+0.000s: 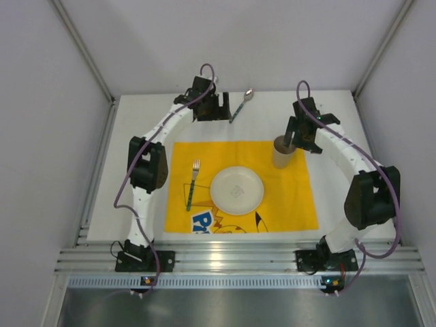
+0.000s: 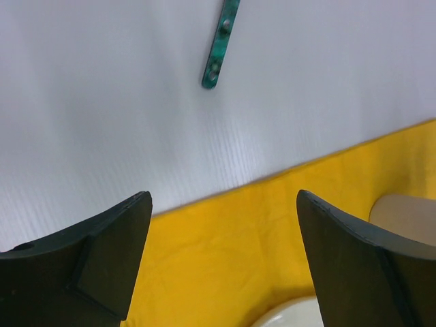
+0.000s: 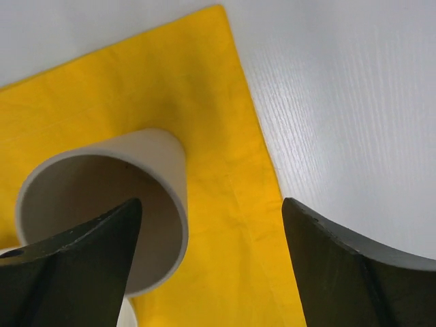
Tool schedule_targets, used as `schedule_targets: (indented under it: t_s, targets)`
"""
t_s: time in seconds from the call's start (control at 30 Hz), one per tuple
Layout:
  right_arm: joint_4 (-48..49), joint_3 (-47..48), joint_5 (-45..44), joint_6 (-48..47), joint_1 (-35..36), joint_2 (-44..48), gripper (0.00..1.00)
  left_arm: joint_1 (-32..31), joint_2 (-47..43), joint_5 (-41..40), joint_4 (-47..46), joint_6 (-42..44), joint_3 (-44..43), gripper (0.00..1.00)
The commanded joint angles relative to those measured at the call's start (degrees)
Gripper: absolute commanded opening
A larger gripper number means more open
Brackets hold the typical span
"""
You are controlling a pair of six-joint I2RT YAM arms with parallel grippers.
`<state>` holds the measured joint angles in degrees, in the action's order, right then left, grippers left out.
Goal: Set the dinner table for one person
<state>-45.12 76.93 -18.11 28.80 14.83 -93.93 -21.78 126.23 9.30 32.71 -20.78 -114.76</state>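
Observation:
The white dinner table (image 1: 136, 129) carries a yellow printed cloth (image 1: 286, 197). On the cloth lie a cream plate (image 1: 236, 190), a green-handled fork (image 1: 193, 184) to its left, and a tan cup (image 1: 283, 151) standing at the back right. A green-handled spoon (image 1: 240, 105) lies on the bare table behind the cloth. My left gripper (image 1: 212, 112) is open and empty just left of the spoon; its wrist view (image 2: 223, 197) shows the spoon's handle (image 2: 221, 44) ahead. My right gripper (image 3: 211, 202) is open, with one finger (image 3: 75, 266) over the cup (image 3: 102, 197).
White walls close in the table on the left, back and right. A metal rail (image 1: 231, 259) with both arm bases runs along the near edge. The cloth's right edge (image 3: 262, 157) meets bare table (image 3: 354, 102).

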Motion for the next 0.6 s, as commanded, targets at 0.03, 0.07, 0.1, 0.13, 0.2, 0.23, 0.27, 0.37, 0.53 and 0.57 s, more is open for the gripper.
schedule_targets:
  t_s: [0.03, 0.07, 0.1, 0.13, 0.2, 0.23, 0.27, 0.37, 0.53, 0.57]
  targets:
    - [-6.2, 7.4, 2.1, -1.5, -0.2, 7.7, 0.85, -3.1, 7.5, -4.4, -8.2, 4.4, -9.8, 0.92]
    - [-7.0, 7.7, 2.4, -1.5, -0.2, 8.5, 0.85, -4.1, 9.1, -5.3, -8.6, 4.8, -11.5, 0.91]
    - [-8.6, 8.0, 2.6, -1.5, -0.2, 10.2, 0.85, -4.8, 12.3, -7.1, -8.8, 4.7, -13.2, 0.90]
    - [-9.4, 7.9, 3.0, -1.5, -0.2, 11.0, 0.85, -5.4, 13.9, -8.8, -8.7, 4.8, -16.2, 0.89]
    - [-11.7, 7.6, 2.9, -1.7, -0.2, 13.7, 0.85, -7.4, 16.7, -16.7, -9.5, 6.1, -17.0, 0.88]
    - [-12.5, 7.1, 2.6, -1.8, -0.2, 14.6, 0.85, -8.0, 17.4, -18.5, -9.9, 6.6, -17.0, 0.88]
    - [-13.1, 6.7, 2.6, -1.8, -0.4, 15.8, 0.85, -9.0, 18.9, -20.9, -10.6, 7.8, -17.2, 0.88]
    - [-15.4, 4.0, 3.1, -1.6, -1.0, 20.3, 0.84, -9.9, 23.1, -24.8, -10.0, 8.1, -19.7, 0.88]
    - [-17.1, 1.1, 4.3, -1.1, -1.7, 22.6, 0.84, -9.7, 26.3, -25.7, -10.8, 8.4, -22.8, 0.89]
    - [-17.1, 0.9, 4.6, -1.1, -1.8, 22.6, 0.84, -9.6, 27.0, -26.0, -10.7, 8.0, -23.2, 0.89]
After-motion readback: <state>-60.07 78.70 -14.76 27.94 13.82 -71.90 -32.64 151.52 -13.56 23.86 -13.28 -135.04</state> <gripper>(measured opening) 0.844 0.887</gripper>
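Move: The spoon I want lies on the bare table about 16 cm ahead of my left hand, 9 cm to its right and 12 cm below, its handle end nearest. From that same hand the cup stands 25 cm right and 8 cm back, the plate 7 cm right and 19 cm back. My right hand is already open at the cup's right rim, the cup's middle some 6 cm to its left, level fore and aft, and 6 cm down. My left hand sweeps right and forward towards the spoon, then drops mostly straight down beside the handle end, some 10 cm lower and 8 cm to the right in all, rolling left side up about 15 degrees with fingers kept wide. Meanwhile my right hand, staying open, lifts about 11 cm clear of the cup and then draws back about 8 cm. ##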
